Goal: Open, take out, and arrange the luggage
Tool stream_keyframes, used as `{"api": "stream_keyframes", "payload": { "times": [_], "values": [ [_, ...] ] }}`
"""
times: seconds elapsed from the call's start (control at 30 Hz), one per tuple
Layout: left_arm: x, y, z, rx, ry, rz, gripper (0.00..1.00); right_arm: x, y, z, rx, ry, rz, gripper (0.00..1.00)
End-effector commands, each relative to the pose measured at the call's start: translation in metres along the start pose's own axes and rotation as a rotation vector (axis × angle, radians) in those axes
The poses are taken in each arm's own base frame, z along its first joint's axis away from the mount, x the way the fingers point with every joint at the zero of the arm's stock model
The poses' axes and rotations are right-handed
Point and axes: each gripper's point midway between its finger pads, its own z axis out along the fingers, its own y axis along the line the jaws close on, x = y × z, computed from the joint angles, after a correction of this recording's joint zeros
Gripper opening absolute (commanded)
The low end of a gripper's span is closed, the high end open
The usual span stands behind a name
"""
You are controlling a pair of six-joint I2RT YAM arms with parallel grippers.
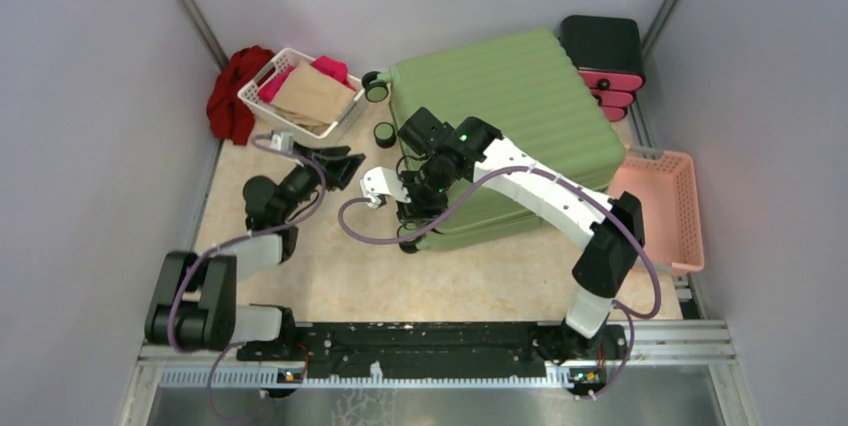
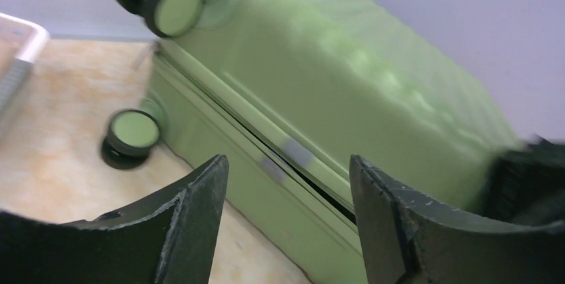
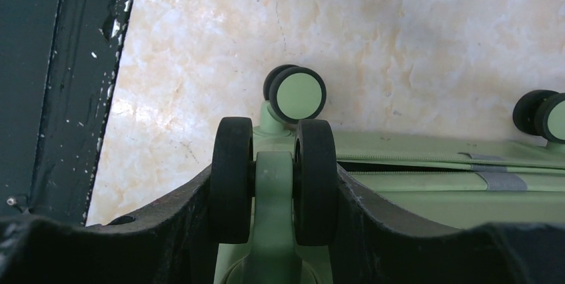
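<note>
The light-green ribbed luggage (image 1: 520, 96) lies flat on the table, tilted, its wheeled end toward the left. The seam between its two shells gapes a little (image 2: 313, 179). My right gripper (image 3: 274, 187) is half open around a black double wheel (image 3: 313, 177) at the luggage's near left corner, one finger on each side of it. Seen from above, that right gripper (image 1: 412, 221) points down at the corner. My left gripper (image 2: 288, 191) is open with nothing between its fingers, and it faces the seam from a short way off. From above, this left gripper (image 1: 350, 161) hangs left of the luggage.
A white basket (image 1: 262, 79) with brown and pink items sits at the back left, with a red cloth (image 1: 235, 91) beside it. A black-and-pink drawer box (image 1: 603, 56) stands behind the luggage. A pink basket (image 1: 665, 206) lies at the right. Two more wheels (image 1: 378, 89) stick out to the left.
</note>
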Motion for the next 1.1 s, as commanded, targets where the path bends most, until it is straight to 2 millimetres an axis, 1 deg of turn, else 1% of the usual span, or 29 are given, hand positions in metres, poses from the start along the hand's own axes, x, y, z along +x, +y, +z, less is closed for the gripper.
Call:
{"api": "stream_keyframes", "payload": {
  "times": [0.0, 0.03, 0.07, 0.1, 0.13, 0.17, 0.3, 0.4, 0.47, 0.53, 0.63, 0.7, 0.73, 0.77, 0.87, 0.9, 0.93, 0.97, 1.07],
  "values": [
    [0.008, -0.052, -0.044, 0.154, 0.015, -0.002, 0.78, -0.032, 0.041, -0.034, -0.071, -0.134, 0.034, 0.61],
    [0.01, -0.059, -0.052, 0.16, 0.017, -0.01, 0.82, -0.036, 0.043, -0.038, -0.071, -0.148, 0.034, 0.75],
    [0.011, -0.065, -0.06, 0.163, 0.016, -0.026, 0.86, -0.039, 0.044, -0.042, -0.07, -0.162, 0.031, 0.94],
    [0.013, -0.07, -0.067, 0.159, 0.023, -0.052, 0.9, -0.043, 0.046, -0.045, -0.072, -0.179, 0.029, 0.99],
    [0.012, -0.075, -0.074, 0.155, 0.016, -0.068, 0.97, -0.047, 0.048, -0.05, -0.074, -0.195, 0.025, 0.99],
    [0.011, -0.078, -0.079, 0.147, 0.011, -0.088, 0.99, -0.051, 0.05, -0.054, -0.073, -0.21, 0.022, 0.99],
    [0.005, -0.091, -0.096, 0.127, -0.024, -0.171, 0.99, -0.066, 0.057, -0.076, -0.061, -0.272, -0.005, 0.99],
    [-0.003, -0.114, -0.107, 0.197, -0.032, -0.172, 0.99, -0.071, 0.063, -0.097, -0.045, -0.306, -0.038, 0.99],
    [-0.005, -0.128, -0.11, 0.246, 0.011, -0.167, 0.99, -0.069, 0.064, -0.112, -0.027, -0.34, -0.045, 0.99],
    [-0.001, -0.141, -0.111, 0.304, 0.093, -0.124, 0.97, -0.061, 0.063, -0.129, 0.006, -0.384, -0.028, 0.99],
    [0.003, -0.155, -0.109, 0.357, 0.211, -0.104, 0.88, -0.041, 0.058, -0.156, 0.096, -0.464, 0.023, 0.99],
    [0.005, -0.164, -0.103, 0.373, 0.247, -0.045, 0.88, -0.025, 0.058, -0.169, 0.167, -0.508, 0.061, 0.99],
    [0.005, -0.17, -0.099, 0.376, 0.251, -0.007, 0.88, -0.012, 0.056, -0.172, 0.206, -0.518, 0.1, 0.99],
    [0.007, -0.176, -0.095, 0.377, 0.262, 0.036, 0.89, -0.003, 0.057, -0.174, 0.235, -0.53, 0.126, 0.99],
    [0.023, -0.196, -0.078, 0.386, 0.34, 0.154, 0.91, 0.022, 0.061, -0.177, 0.314, -0.574, 0.214, 0.99],
    [0.029, -0.198, -0.071, 0.375, 0.378, 0.192, 0.95, 0.03, 0.061, -0.178, 0.341, -0.585, 0.24, 0.99],
    [0.035, -0.197, -0.065, 0.356, 0.423, 0.231, 0.98, 0.038, 0.062, -0.178, 0.362, -0.594, 0.267, 0.99],
    [0.043, -0.191, -0.061, 0.32, 0.476, 0.262, 0.99, 0.044, 0.064, -0.179, 0.384, -0.604, 0.28, 0.99],
    [0.049, -0.172, -0.047, 0.245, 0.568, 0.377, 0.99, 0.061, 0.068, -0.173, 0.422, -0.605, 0.329, 0.99]
  ]
}}
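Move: The right fingers hold the suitcase's upper near wheel between them; the lower near wheel sits about 14 cm below the hand and 2 cm left, and the suitcase's near right corner is some 40 cm right and 10 cm ahead. From the left hand that upper wheel lies about 13 cm back, 14 cm right and slightly lower. The upper far wheel is some 18 cm ahead of the left hand and 7 cm right, the white basket roughly 23 cm ahead, 10 cm left and 17 cm below. Backward first, then swinging right, the left hand travels about 20 cm and rises some 8 cm, coming in towards the upper near wheel while its fingers finish opening and the wrist turns about 30 degrees clockwise. The right hand opens, lets go of that wheel, lifts clear and sweeps some 16 cm right along the suitcase's near side, its left side rolling up, then starts sinking with fingers wide. ##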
